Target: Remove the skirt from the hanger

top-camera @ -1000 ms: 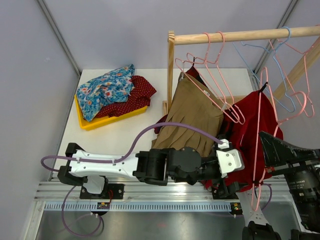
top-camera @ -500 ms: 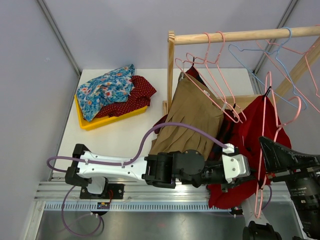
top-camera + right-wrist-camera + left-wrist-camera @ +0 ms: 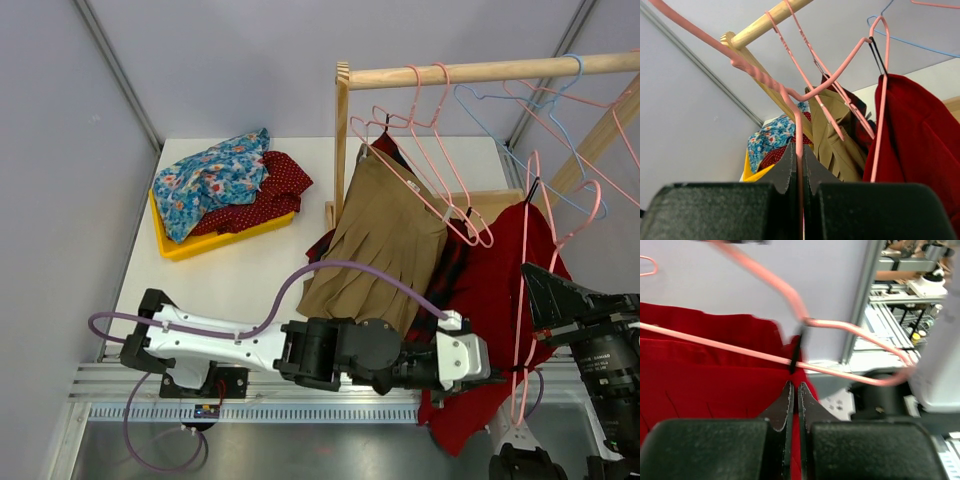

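The red skirt [image 3: 490, 290] hangs on a pink hanger [image 3: 520, 300] at the right, in front of the wooden rail [image 3: 480, 72]. My left gripper [image 3: 492, 362] reaches across from the left and is shut on the skirt's waist edge. In the left wrist view red cloth [image 3: 715, 370] fills the thin gap between the closed jaws [image 3: 794, 390], just below the hanger wire [image 3: 850, 330]. My right gripper [image 3: 532, 282] is shut on that hanger's wire. The right wrist view has the pink wire [image 3: 799, 135] running between the closed jaws [image 3: 799, 156], with the skirt [image 3: 920, 130] to the right.
A tan pleated skirt [image 3: 385, 240] hangs on another pink hanger beside the red one. More pink hangers and a blue one [image 3: 500, 95] dangle from the rail. A yellow tray [image 3: 220, 240] at the back left holds floral and red dotted clothes.
My left gripper has gone from open to shut on the red skirt, and the arm has shifted right and toward the near edge. The skirt's lower part now hangs lower; the right gripper keeps its hold.
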Motion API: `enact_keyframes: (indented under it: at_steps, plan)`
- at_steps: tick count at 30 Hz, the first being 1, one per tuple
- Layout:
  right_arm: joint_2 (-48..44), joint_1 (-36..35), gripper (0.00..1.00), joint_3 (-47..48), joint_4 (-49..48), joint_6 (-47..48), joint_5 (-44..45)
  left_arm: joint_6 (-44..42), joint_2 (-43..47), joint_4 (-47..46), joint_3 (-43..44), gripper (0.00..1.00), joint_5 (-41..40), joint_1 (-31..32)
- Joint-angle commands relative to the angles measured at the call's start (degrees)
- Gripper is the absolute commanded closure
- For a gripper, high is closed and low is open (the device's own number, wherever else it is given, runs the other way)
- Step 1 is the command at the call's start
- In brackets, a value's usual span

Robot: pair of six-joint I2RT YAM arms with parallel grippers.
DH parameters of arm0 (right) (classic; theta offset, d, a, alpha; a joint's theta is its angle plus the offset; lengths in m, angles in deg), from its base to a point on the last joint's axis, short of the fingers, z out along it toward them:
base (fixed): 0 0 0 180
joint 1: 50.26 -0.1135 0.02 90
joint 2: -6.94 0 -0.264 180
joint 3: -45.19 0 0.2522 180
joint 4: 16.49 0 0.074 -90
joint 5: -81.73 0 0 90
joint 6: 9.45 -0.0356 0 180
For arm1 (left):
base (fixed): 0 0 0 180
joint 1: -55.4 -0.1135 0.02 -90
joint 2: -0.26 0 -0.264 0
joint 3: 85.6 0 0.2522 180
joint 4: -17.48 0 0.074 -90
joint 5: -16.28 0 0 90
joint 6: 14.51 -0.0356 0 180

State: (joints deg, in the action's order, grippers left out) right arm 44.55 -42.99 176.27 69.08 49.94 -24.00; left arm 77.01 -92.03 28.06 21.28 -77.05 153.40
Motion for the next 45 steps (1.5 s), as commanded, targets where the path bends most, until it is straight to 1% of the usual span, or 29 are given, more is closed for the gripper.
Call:
enact_keyframes:
  at_steps: [1, 2, 6, 9, 10, 13, 18, 23, 27, 30, 32, 33, 36, 41, 43, 45]
  plan:
    - [0.02, -0.76, 1.00, -2.17, -6.51, 3.36, 4.73, -1.08, 5.10, -1.57, 0.13, 1.00, -2.81, 4.03]
    - [-0.07, -0.85, 1.00, -2.79, -6.60, 3.63, 5.17, -2.73, 5.36, -1.30, 0.22, 1.00, -4.12, 4.57]
    - [-1.65, -0.94, 1.00, -7.44, -8.52, 3.98, 6.59, -4.68, 6.16, -0.51, 0.39, 1.00, -6.86, 6.77]
    - [-4.64, -0.94, 1.00, -14.73, -13.09, 2.15, 6.50, -5.73, 6.07, 0.45, 0.92, 1.00, -8.35, 7.82]
    - [-6.04, -0.85, 1.00, -18.58, -15.45, 1.61, 6.15, -5.91, 6.16, 0.80, 0.92, 1.00, -8.53, 8.00]
    - [-7.37, -0.85, 1.00, -23.78, -18.80, 0.82, 5.62, -5.91, 6.33, 1.16, 0.40, 1.00, -9.15, 8.26]
    - [-6.23, -0.85, 1.00, -24.07, -20.13, 4.06, 8.69, -5.30, 8.08, 0.37, -2.76, 1.00, -10.73, 8.97]
    - [-6.66, -0.85, 1.00, -25.90, -21.10, 5.21, 15.28, -5.39, 9.41, -0.69, -4.53, 1.00, -12.30, 9.58]
    - [-7.89, -0.68, 1.00, -29.68, -23.28, 4.16, 15.03, -5.74, 9.50, -1.82, -5.40, 1.00, -14.68, 9.58]
    - [-10.70, -0.33, 1.00, -35.56, -29.43, 2.40, 8.19, -6.26, 9.76, -3.32, -6.37, 1.00, -15.82, 9.58]
    - [-11.06, 0.55, 1.00, -36.80, -30.24, 1.35, 7.47, -6.96, 9.50, -3.24, -5.94, 1.00, -15.83, 9.58]
    - [-11.06, 0.82, 1.00, -37.33, -30.41, 1.52, 7.55, -6.88, 9.50, -3.24, -5.85, 1.00, -15.65, 9.58]
    - [-10.97, 1.52, 1.00, -39.09, -30.67, 2.13, 11.93, -6.71, 8.88, -2.10, -4.97, 1.00, -14.25, 9.58]
    - [-8.96, 1.52, 1.00, -38.13, -33.22, 3.54, 14.40, -5.22, 7.83, 0.01, -5.32, 1.00, -12.05, 9.67]
    - [-7.11, 1.52, 1.00, -35.94, -34.10, 5.46, 15.46, -4.25, 7.92, 0.02, -7.07, 1.00, -11.26, 9.67]
    - [-4.84, 1.52, 1.00, -33.05, -34.37, 6.87, 18.70, -2.84, 8.62, -0.68, -9.78, 1.00, -10.47, 9.76]
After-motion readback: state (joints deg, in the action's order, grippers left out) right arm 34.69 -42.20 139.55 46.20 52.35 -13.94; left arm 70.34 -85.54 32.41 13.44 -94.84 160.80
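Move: The left fingers grip the red skirt about 2 cm below its black strap. The pink hanger's near end is some 5 cm back from them and 2 cm higher, with no clear sideways offset; the khaki skirt hangs about 19 cm ahead, 17 cm left and 8 cm lower. From the right hand, shut on the hanger beside its neck, the strap lies roughly 12 cm back, 3 cm left and 8 cm below. Forward about 10 cm, down some 8 cm and a little right goes the right hand, keeping its pinch on the hanger and carrying its near end forward past the skirt held in the left fingers. Meanwhile the left hand keeps its grip and draws the skirt about 4 cm left, first dipping back then returning forward, and sinks a little, its fingers turning slightly counter-clockwise. ##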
